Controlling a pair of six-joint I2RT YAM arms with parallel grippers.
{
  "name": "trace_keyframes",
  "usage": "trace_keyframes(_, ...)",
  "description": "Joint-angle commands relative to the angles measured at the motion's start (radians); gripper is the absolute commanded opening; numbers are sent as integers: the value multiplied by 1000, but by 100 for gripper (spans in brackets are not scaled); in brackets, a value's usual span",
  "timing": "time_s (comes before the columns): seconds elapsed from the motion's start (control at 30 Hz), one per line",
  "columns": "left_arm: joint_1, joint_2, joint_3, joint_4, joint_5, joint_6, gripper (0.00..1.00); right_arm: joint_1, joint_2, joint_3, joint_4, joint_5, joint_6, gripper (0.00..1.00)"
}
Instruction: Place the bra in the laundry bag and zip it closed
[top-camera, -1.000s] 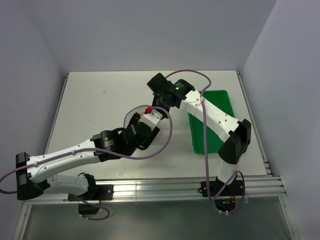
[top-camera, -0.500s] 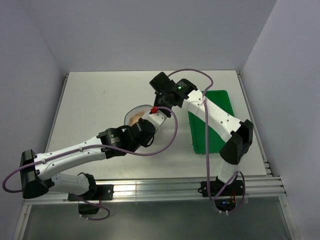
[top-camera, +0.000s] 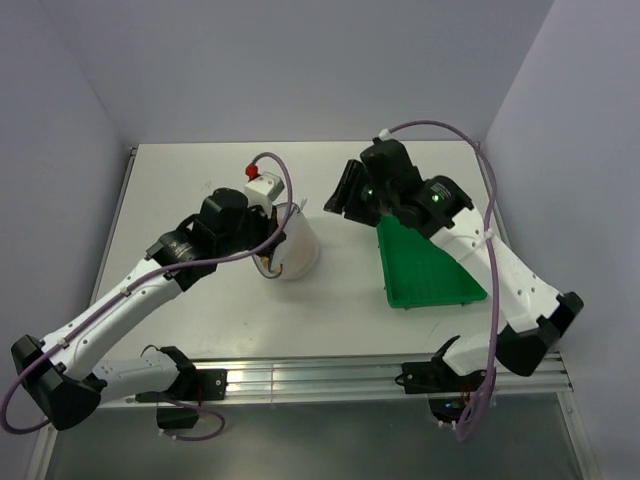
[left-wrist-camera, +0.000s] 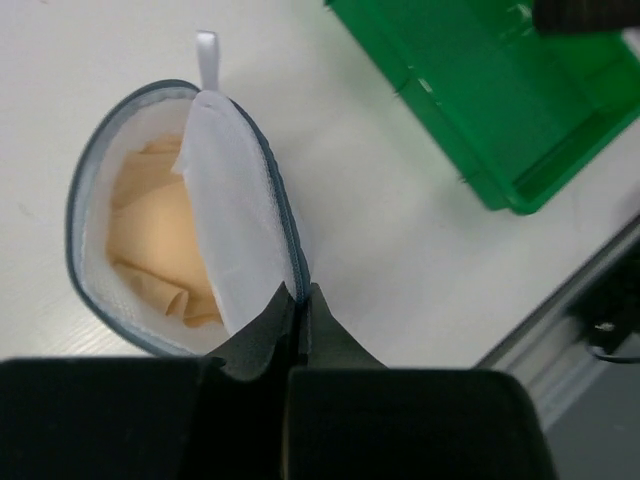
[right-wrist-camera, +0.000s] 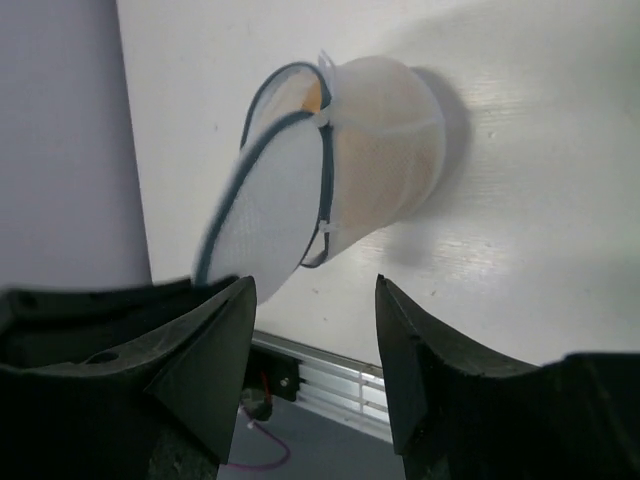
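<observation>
The laundry bag (top-camera: 297, 245) is a white mesh pouch with a dark zipper rim, lying near the table's middle with its mouth gaping. Its round lid flap (left-wrist-camera: 240, 215) stands away from the pouch. The peach bra (left-wrist-camera: 150, 235) lies bunched inside, and it shows through the mesh of the laundry bag (right-wrist-camera: 385, 150) in the right wrist view. My left gripper (left-wrist-camera: 298, 293) is shut on the zipper rim at the lower edge of the flap. My right gripper (right-wrist-camera: 315, 290) is open and empty, apart from the bag. From above, the right gripper (top-camera: 340, 198) hangs to the bag's right.
A green plastic tray (top-camera: 430, 265) lies right of the bag, under the right arm, and the tray (left-wrist-camera: 470, 90) also shows in the left wrist view. The table's metal front rail (top-camera: 330, 375) runs along the near edge.
The left gripper closed on the bag's zipper rim and its arm swung back and left. The right gripper opened, let go and drew off to the right.
</observation>
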Motion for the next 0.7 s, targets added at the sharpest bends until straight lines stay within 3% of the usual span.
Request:
trace_keyframes(0.0, 117, 12, 30, 115, 320, -80, 0, 1, -95, -171, 230, -82, -80, 59)
trace_keyframes(0.17, 338, 26, -126, 343, 735, -300, 0, 3, -215, -451, 424, -145, -92, 60)
trace_keyframes(0.2, 367, 23, -172, 516, 883, -360, 0, 4, -224, -478, 464, -147, -103, 60)
trace_keyframes(0.3, 435, 21, -339, 876, 1033, -652, 0, 7, -246, -587, 533, -139, -109, 61)
trace_keyframes(0.37, 458, 50, -436, 1037, 1075, -760, 0, 9, -247, -615, 564, -142, -111, 61)
trace_keyframes(0.4, 466, 66, -470, 1130, 1111, -891, 0, 9, -247, -635, 599, -151, -115, 61)
trace_keyframes(0.43, 472, 80, -505, 1371, 1124, -978, 0, 9, -244, -644, 614, -159, -115, 61)
trace_keyframes(0.5, 492, 144, -603, 1621, 1138, -1221, 0, 9, -235, -667, 663, -171, -123, 61)
trace_keyframes(0.53, 496, 214, -658, 1904, 1136, -1314, 0, 9, -223, -675, 676, -180, -126, 61)
trace_keyframes(0.6, 519, 303, -699, 2205, 1122, -1574, 0, 9, -207, -686, 705, -190, -134, 61)
trace_keyframes(0.67, 535, 401, -719, 2388, 1096, -1656, 0, 9, -192, -698, 732, -187, -132, 61)
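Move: The left hand already pinches the rim of the laundry bag's flap, with the bag's middle about 6 cm ahead, 2 cm right and 14 cm below it. From the empty right hand the bag's middle lies some 11 cm left, 1 cm ahead and 19 cm below. The bra is inside the open bag, about 12 cm left of the right hand, 1 cm ahead; the green tray's middle is roughly 24 cm right, 3 cm ahead. Open right hand sinks about 11 cm towards the bag; left twists the still-pinched flap left-side-down some 75 degrees. ##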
